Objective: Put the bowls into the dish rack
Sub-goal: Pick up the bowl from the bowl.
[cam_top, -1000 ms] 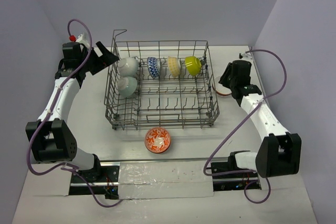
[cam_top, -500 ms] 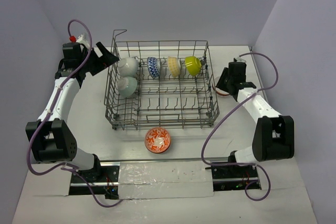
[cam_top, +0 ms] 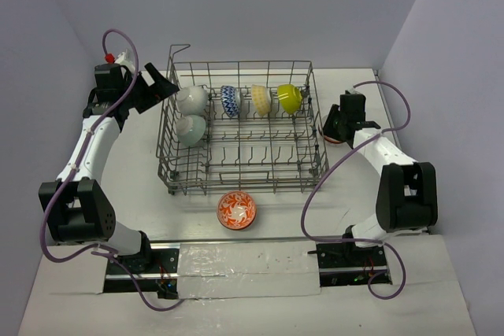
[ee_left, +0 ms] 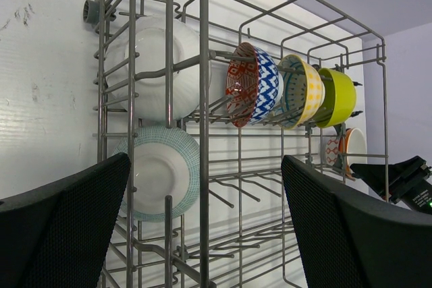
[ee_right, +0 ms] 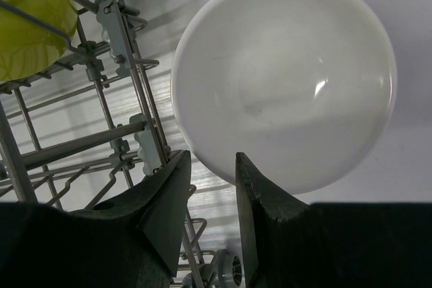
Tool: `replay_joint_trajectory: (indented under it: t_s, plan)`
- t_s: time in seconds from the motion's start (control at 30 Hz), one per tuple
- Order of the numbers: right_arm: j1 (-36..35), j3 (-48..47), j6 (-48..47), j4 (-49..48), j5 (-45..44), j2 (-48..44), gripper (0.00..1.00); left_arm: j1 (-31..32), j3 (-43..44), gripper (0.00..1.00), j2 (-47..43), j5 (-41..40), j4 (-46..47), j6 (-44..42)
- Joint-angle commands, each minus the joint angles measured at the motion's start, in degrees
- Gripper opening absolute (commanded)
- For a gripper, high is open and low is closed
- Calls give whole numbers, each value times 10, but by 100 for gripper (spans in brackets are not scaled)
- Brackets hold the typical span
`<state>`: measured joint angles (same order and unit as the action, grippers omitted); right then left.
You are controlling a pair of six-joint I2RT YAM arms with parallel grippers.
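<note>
The dish rack (cam_top: 240, 182) stands mid-table and holds two white bowls (cam_top: 191, 100) (cam_top: 191, 129), a blue patterned bowl (cam_top: 230, 101), a pale yellow bowl (cam_top: 261, 100) and a lime bowl (cam_top: 289, 98). An orange patterned bowl (cam_top: 237, 210) sits on the table in front of the rack. A red-and-white bowl (ee_right: 283, 79) lies just outside the rack's right side. My right gripper (ee_right: 212, 156) is open, its jaws straddling this bowl's near rim, one finger outside and one over the inside. My left gripper (ee_left: 206, 160) hangs wide open and empty at the rack's far left corner (cam_top: 161, 84).
The rack's wire wall (ee_right: 128, 65) stands right beside my right gripper's left finger. A raised wire loop (cam_top: 179, 47) sticks up at the rack's far left corner. Grey walls close in the table on three sides.
My right gripper has moved left and down to the red-and-white bowl beside the rack, and its arm has folded back. The left arm has not moved.
</note>
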<state>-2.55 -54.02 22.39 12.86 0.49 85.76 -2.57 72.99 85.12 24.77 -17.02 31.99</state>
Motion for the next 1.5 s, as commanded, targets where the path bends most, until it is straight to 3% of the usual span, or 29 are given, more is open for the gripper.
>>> replay_joint_trajectory:
  t_s: [0.0, 0.37, 0.93, 1.13, 1.47]
  plan:
    - [-1, -27, -7, -12, 20, 6, 40, 2, 26, 99, 1, 5, 8, -11]
    - [0, -39, -13, -6, 54, 29, 38, 5, 27, 99, 4, 2, 7, -11]
    - [-2, -40, -17, 16, -24, 6, 34, 13, 30, 99, 9, -8, -1, -17]
    - [-4, -39, -21, 21, -46, -3, 15, 15, 30, 99, 9, -10, -1, -17]
    - [-12, -40, -31, 32, -81, -26, 15, 16, 30, 99, 9, -10, -2, -17]
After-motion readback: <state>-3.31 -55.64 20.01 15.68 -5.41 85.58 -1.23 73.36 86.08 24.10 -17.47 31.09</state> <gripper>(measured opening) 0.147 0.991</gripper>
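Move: From the right hand, whose parted fingers already straddle its near-left rim, the white bowl's middle lies about 4 cm ahead, 4 cm to the right and 4 cm below. The orange-rimmed bowl it nests in is straight under it, some 2 cm lower. The dish rack's right side runs about 3 cm to the hand's left, and the lime bowl stands roughly 12 cm ahead and 12 cm left, about level in height. From the left hand the white bowl is some 57 cm to the right, about level ahead, and 19 cm below. Down and a touch left first, the right hand sinks about 1 cm over the white bowl's rim, then reverses, easing some 2 cm to the right, away from the rack side, and rising about 1.5 cm. During this return the fingers close from nearly half open and pinch the bowl's left rim, one finger inside and one outside, while the hand rolls slightly, its left side dipping. ##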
